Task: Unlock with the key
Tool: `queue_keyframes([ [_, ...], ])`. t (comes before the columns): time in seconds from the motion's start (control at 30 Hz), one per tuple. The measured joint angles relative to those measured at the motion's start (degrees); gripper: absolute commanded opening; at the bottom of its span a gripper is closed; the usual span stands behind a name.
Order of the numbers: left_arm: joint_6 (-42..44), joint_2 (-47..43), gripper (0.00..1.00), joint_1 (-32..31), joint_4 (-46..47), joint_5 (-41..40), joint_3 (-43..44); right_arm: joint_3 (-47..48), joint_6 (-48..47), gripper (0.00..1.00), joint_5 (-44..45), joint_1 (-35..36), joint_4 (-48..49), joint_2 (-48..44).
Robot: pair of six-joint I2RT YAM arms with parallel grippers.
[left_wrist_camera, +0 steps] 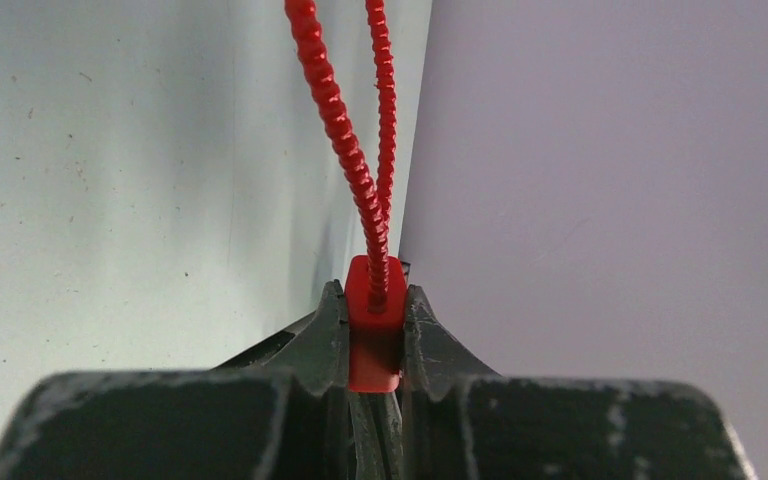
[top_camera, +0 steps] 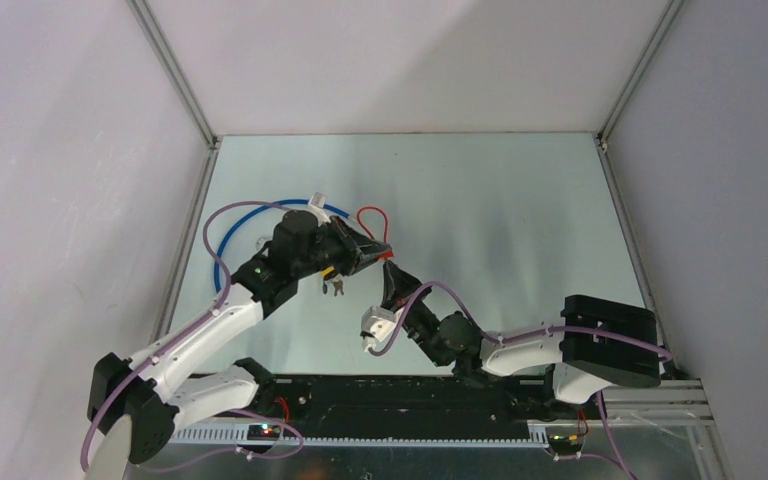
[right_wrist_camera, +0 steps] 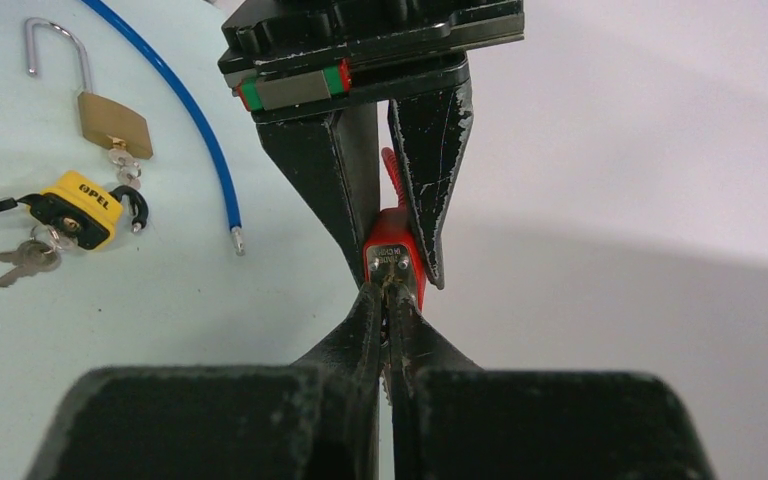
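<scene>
A small red lock (left_wrist_camera: 375,320) with a red ribbed cable loop (left_wrist_camera: 335,120) is held in the air above the table, and my left gripper (left_wrist_camera: 375,312) is shut on its body. In the right wrist view the lock's silver bottom face (right_wrist_camera: 390,258) points at my right gripper (right_wrist_camera: 390,288), whose jaws are pressed together on a thin toothed key (right_wrist_camera: 387,386) that meets that face. From above, the left gripper (top_camera: 375,250) and right gripper (top_camera: 392,282) meet tip to tip below the red loop (top_camera: 370,215). How deep the key sits in the lock is hidden.
On the table to the left lie a brass padlock (right_wrist_camera: 115,122) with its shackle up, a yellow padlock (right_wrist_camera: 78,208) with keys (right_wrist_camera: 20,257), and a blue cable (right_wrist_camera: 195,110). Grey walls enclose the table on three sides.
</scene>
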Motion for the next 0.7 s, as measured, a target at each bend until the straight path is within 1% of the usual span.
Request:
queue_keyframes([
  [0.3, -0.1, 1.6, 0.00, -2.2, 1.8, -5.8, 0.8, 0.0, 1.2, 0.00, -3.8, -3.8, -4.5, -2.2],
  [0.33, -0.2, 1.6, 0.00, -2.2, 1.9, -6.0, 0.8, 0.1, 1.7, 0.02, -4.1, -4.0, -5.2, -2.5],
  [0.4, -0.3, 1.6, 0.00, -2.1, 2.0, -6.0, 0.7, 0.2, 3.2, 0.10, -4.2, -4.1, -6.5, -3.2],
  [0.43, -0.3, 1.6, 0.00, -1.8, 2.1, -5.7, 0.7, 0.4, 4.5, 0.18, -4.1, -4.0, -7.3, -3.6],
  [0.47, -0.3, 1.6, 0.00, -1.5, 2.2, -5.1, 0.6, 0.6, 5.8, 0.23, -4.1, -4.0, -8.3, -4.0],
  [0.5, -0.3, 1.6, 0.00, -1.0, 2.3, -4.7, 0.4, 1.0, 7.5, 0.33, -4.0, -3.8, -9.6, -4.5],
  [0.53, -0.3, 1.6, 0.00, -0.3, 2.7, -4.0, 0.1, 1.3, 9.4, 0.38, -4.0, -3.7, -11.1, -5.2],
  [0.57, -0.3, 1.6, 0.00, 0.7, 2.9, -3.4, -0.2, 1.6, 11.5, 0.46, -4.0, -3.5, -12.8, -6.2],
  [0.63, -0.4, 1.6, 0.00, 2.8, 3.3, -2.7, -0.8, 1.8, 15.7, 0.54, -4.1, -3.0, -16.7, -8.7],
  [0.7, -0.3, 1.6, 0.00, 5.0, 4.1, -2.3, -1.3, 1.9, 21.7, 0.58, -4.2, -2.7, -22.4, -12.5],
])
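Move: The red padlock is already pinched in the left fingers, and its key, held in the right fingers, sits about 2 cm back and 1 cm to the right of the left hand. From the right hand, the padlock is roughly 2 cm ahead and 1 cm left, about level. Seen from the left hand, the yellow padlock lies some 12 cm left, 3 cm ahead and 15 below; the blue cable's end about 15 ahead, 7 left, 16 below. The red padlock and key are first carried forward about 1.5 cm together, gripped by both hands. Then the right fingers open to about half and let go of the key, that hand easing back 1.5 cm while rolling clockwise along its fingers, nearly 20 degrees. The left keeps its pinch and draws the padlock away forward and left, some 3 cm more. ##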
